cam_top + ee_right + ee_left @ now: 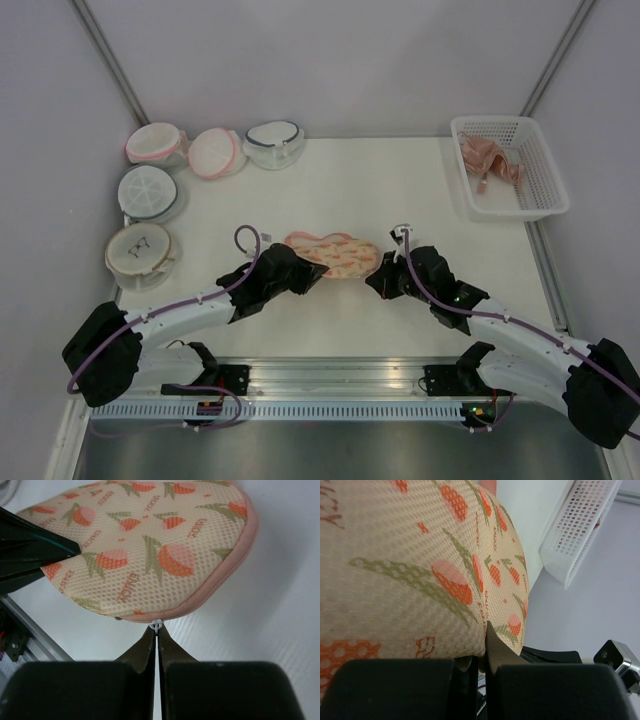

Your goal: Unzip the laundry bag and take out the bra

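Note:
The laundry bag (333, 253), cream-peach with orange print and a pink zip edge, is held up above mid-table between my two arms. My left gripper (314, 270) is shut on the bag's left end. In the left wrist view the printed mesh (420, 555) fills much of the frame, and the left gripper (482, 655) pinches a fold of it. My right gripper (379, 279) is at the bag's right end. In the right wrist view its tips (157, 630) are shut on the small white zip pull (157, 625) at the pink edge of the bag (150, 545). The bra is hidden.
A white basket (545, 190) at the back right holds a peach-pink garment (488, 160); the same basket (580, 530) shows in the left wrist view. Several round mesh bags (150, 190) sit along the left and back left. Grey walls close in both sides.

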{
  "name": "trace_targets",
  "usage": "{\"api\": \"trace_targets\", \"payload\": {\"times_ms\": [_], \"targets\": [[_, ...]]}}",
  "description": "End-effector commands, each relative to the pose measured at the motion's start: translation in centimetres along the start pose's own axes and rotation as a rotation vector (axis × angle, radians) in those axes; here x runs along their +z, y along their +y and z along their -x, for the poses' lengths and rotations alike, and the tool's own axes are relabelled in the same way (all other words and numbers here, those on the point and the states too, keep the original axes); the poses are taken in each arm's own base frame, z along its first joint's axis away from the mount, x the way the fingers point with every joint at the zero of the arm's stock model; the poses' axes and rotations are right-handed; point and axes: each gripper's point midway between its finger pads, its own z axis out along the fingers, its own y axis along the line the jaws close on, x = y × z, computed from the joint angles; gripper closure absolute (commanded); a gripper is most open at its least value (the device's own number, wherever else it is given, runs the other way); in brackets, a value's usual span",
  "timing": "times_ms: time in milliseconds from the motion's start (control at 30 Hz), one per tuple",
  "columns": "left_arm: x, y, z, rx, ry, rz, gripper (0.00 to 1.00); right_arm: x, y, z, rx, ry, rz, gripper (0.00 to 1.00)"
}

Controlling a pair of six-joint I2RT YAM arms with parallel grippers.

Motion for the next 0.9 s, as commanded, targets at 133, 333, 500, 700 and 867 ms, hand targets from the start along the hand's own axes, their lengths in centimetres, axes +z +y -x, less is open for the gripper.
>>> {"api": "trace_targets", "payload": {"times_ms": [133,333,500,700,867], "targets": [[-0.4,1.7,0.8,0.017,-0.017,0.017,0.98,-2.0,-3.1,1.4,-0.068,0.001,-0.214,1.00],[0.3,4.3,1.3,0.191,0.002,0.054,0.98,-3.1,-5.0,0.2,-0.078,0.067,-0.321,0.99],[1.9,4.1,2.3,0.413,-0.014,0.012,0.96,-2.8,-2.7,0.3,-0.059,0.113,-0.224,1.00],[5.0,-1.6,2.8,0.556,0.020,-0.145,0.09,-2.7,-2.2,-0.5,-0.057,0.147,-0.202,1.00],[5.5,-2.6,1.5,0.481,0.106,-0.084,0.00,-1.8,-2.2,-1.4,-0.030,0.162,-0.195,1.00]]}}
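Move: The laundry bag is held at its near side in the left fingers, its middle about 4 cm ahead, 2 cm to the right and 4 cm below that hand; its far pink edge lies some 8 cm ahead and 6 cm below, about level sideways. The zipper pull is roughly 12 cm to the left hand's right and 1 cm nearer. It already sits in the right fingers, with the bag's middle about 5 cm ahead, 10 cm left and 3 cm below. The zipper pull stays pinched in the shut right fingers, drawn about 3.5 cm to the right, then slightly back and down, as that hand rolls. The bag's near side is let go by the left hand, which eases back and down, spreads its fingers wide, then sweeps forward over 6 cm across the bag, turning some 15 degrees clockwise and rising a little at the end. ##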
